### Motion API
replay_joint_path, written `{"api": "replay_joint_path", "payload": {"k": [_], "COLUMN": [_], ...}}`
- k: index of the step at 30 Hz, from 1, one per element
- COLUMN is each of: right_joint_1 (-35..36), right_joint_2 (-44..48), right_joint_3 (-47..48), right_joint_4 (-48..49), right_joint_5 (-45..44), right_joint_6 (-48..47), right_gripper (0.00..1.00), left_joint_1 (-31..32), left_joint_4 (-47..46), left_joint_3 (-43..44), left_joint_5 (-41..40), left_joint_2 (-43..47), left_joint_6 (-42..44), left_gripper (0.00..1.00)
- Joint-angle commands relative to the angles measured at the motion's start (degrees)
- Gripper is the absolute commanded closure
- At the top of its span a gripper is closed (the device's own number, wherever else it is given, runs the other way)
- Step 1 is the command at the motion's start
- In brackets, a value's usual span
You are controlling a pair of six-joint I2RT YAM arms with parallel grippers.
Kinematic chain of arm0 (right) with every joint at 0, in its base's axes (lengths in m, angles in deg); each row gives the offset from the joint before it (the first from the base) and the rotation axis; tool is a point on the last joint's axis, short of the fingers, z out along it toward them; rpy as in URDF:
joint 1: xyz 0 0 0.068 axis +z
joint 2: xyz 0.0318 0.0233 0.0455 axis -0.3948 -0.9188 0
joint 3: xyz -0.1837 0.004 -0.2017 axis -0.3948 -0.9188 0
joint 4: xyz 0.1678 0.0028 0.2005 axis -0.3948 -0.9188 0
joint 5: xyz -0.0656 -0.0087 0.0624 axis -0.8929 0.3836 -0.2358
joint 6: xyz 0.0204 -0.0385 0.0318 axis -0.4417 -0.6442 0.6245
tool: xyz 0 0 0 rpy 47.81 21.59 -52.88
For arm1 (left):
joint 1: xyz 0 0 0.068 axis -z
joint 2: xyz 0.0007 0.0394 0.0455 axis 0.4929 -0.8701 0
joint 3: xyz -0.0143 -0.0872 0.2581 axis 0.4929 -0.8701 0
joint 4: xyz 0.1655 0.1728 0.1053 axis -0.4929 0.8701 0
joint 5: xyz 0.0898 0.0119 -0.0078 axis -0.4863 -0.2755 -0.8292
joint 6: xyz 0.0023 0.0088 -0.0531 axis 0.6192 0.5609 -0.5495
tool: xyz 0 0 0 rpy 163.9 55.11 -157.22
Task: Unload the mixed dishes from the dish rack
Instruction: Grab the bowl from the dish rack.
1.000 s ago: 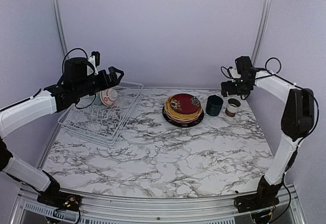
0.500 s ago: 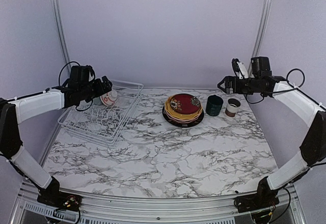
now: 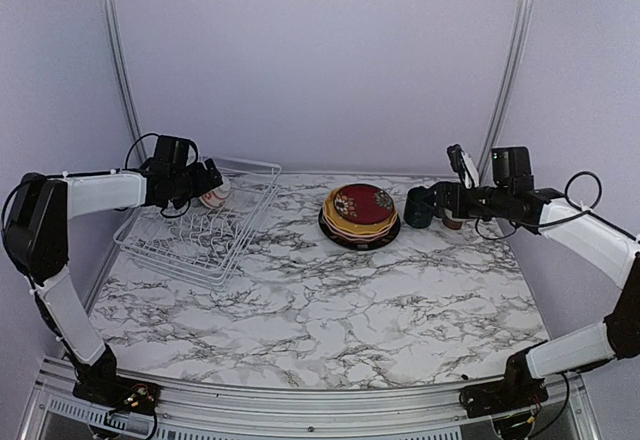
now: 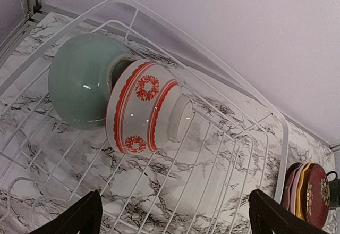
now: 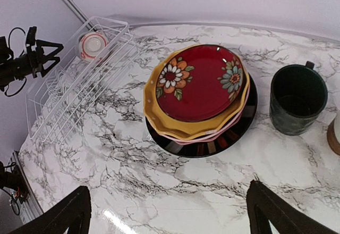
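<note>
The white wire dish rack sits at the table's left. In it lie on their sides a pale green bowl and a white cup with red bands, nested against each other at the far end. My left gripper hovers open just before them, fingers wide apart and holding nothing. A stack of plates, dark red floral on top, stands mid-table beside a dark teal mug. My right gripper is open and hangs over the marble near the mug and plates, holding nothing.
A small pale cup with a brown base stands right of the mug, partly hidden behind my right arm in the top view. The rack's upright prongs fill its near half. Aluminium posts rise at the back corners.
My left gripper has reached further along and down to the rack's far end. My right gripper has swung forward, left and up from the back right to hang by the mug.
</note>
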Motion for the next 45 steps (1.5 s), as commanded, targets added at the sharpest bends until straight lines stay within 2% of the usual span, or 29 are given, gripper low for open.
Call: {"api": "replay_joint_path", "payload": {"k": [1, 15, 33, 42, 45], "right_joint_1": [2.22, 3.7, 3.69, 3.7, 3.64], "right_joint_2": [1.51, 3.83, 2.29, 1.41, 1.36], "right_joint_3": [-3.19, -8.51, -9.92, -9.79, -9.9], "right_joint_4": [5.24, 9.54, 10.38, 10.7, 10.78], "right_joint_5": [1.69, 2.96, 2.67, 2.81, 2.85], "right_joint_6": [2.06, 3.44, 2.39, 2.33, 2.34], "right_gripper": [0.02, 0.01, 0.02, 0.02, 0.02], "left_joint_1": [-1.02, -1.99, -3.27, -3.68, -3.68], "left_joint_4": [-0.85, -1.85, -1.25, -2.01, -2.63], "left_joint_3": [1.93, 8.06, 15.06, 17.51, 17.39], "left_joint_5": [-0.12, 0.13, -0.86, 1.26, 2.15], "left_joint_2": [-3.12, -11.75, -20.65, -24.07, -24.5], "left_joint_6": [-0.6, 2.84, 2.8, 2.03, 1.89], "left_gripper": [0.01, 0.01, 0.01, 0.01, 0.06]}}
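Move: The white bowl with red bands lies on its side in the rack's far part, about 11 cm ahead of the left hand, hardly any to its right and some 9 cm below. Nested against it, roughly 9 cm to the bowl's left and level with it, is the green bowl; the rack's right rim runs about 15 cm to its right. From the idle right hand, the white bowl is some 20 cm ahead, 60 cm left and 15 cm below. The white bowl is approached by the left hand, which reaches forward and down about 8 cm each, dropping first and then sliding in on a slant, fingers wide open and tipping slightly further down, until they straddle the bowl's near side without closing. The empty right hand eases a few centimetres down, back and left, still open. ##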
